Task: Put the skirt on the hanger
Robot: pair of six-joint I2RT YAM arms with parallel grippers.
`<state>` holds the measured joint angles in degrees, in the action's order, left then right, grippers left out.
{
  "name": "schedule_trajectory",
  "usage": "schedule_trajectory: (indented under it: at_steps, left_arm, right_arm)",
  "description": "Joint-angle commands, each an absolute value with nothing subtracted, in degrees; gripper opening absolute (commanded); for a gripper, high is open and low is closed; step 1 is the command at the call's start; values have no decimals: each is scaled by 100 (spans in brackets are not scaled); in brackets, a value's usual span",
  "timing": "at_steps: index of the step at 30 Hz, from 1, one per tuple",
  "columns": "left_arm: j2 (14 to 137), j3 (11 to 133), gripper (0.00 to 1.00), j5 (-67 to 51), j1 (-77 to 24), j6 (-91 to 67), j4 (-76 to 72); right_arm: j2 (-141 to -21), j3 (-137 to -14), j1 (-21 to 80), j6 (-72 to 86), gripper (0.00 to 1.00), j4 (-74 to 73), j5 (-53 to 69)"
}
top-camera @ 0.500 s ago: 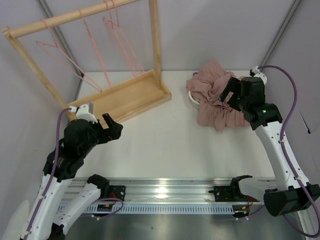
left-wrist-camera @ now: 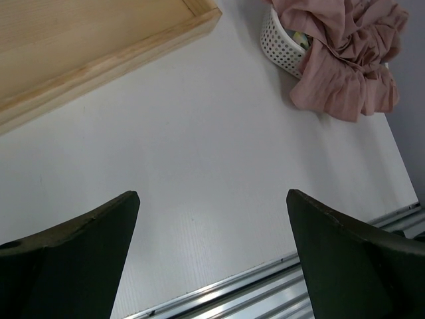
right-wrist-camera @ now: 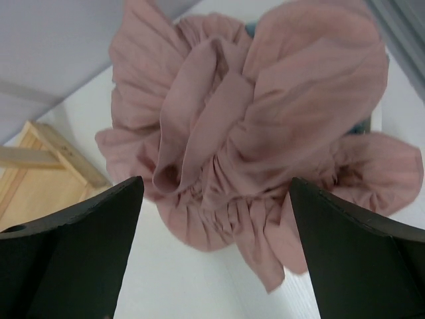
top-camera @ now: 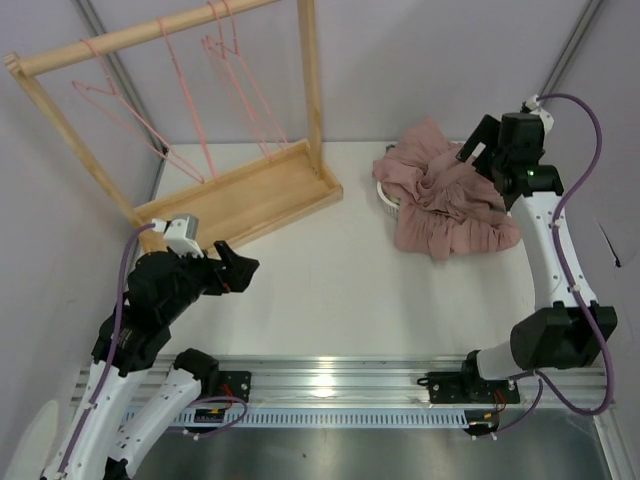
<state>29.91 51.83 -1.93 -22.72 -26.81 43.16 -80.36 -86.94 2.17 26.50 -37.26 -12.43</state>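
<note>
The dusty-pink pleated skirt [top-camera: 445,200] lies crumpled over a white basket at the table's far right; it also shows in the left wrist view [left-wrist-camera: 345,60] and fills the right wrist view [right-wrist-camera: 252,133]. Several thin pink hangers, one being this hanger [top-camera: 186,95], hang from the wooden rack's bar at the far left. My right gripper [top-camera: 472,150] hovers open just above the skirt's far edge, jaws wide with nothing between them [right-wrist-camera: 216,181]. My left gripper [top-camera: 238,268] is open over bare table near the rack's base, empty [left-wrist-camera: 212,199].
The wooden rack [top-camera: 250,190] has a tray-like base and upright posts at the far left. The white perforated basket [left-wrist-camera: 282,40] sits under the skirt. An aluminium rail [top-camera: 330,385] runs along the near edge.
My right arm has swung up and back, so its gripper now sits at the skirt's far side. The left gripper has shifted slightly right and lower.
</note>
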Motion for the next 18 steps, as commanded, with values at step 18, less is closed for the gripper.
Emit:
schedule_trajectory:
  at_steps: [18]
  left_arm:
    - [3050, 4562, 99, -686, -2285, -2619, 3155]
  right_arm:
    - [-10995, -10749, -290, 1678, 76, -3252, -1318]
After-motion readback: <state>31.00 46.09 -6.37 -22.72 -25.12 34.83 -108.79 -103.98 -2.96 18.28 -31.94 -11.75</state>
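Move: The skirt lies heaped below and just ahead of the right hand, its middle about 5 cm forward, 3 cm right and 17 cm down. The white basket sits beneath it, roughly 6 cm ahead and 22 cm below the hand; the wooden rack's right end is some 30 cm left and 5 cm ahead, 22 cm lower. From the left hand the skirt is about 25 cm ahead, 45 cm right and 14 cm below. Right hand reaches forward about 12 cm over the skirt, then sinks 8 cm towards its far folds, fingers starting to close. ##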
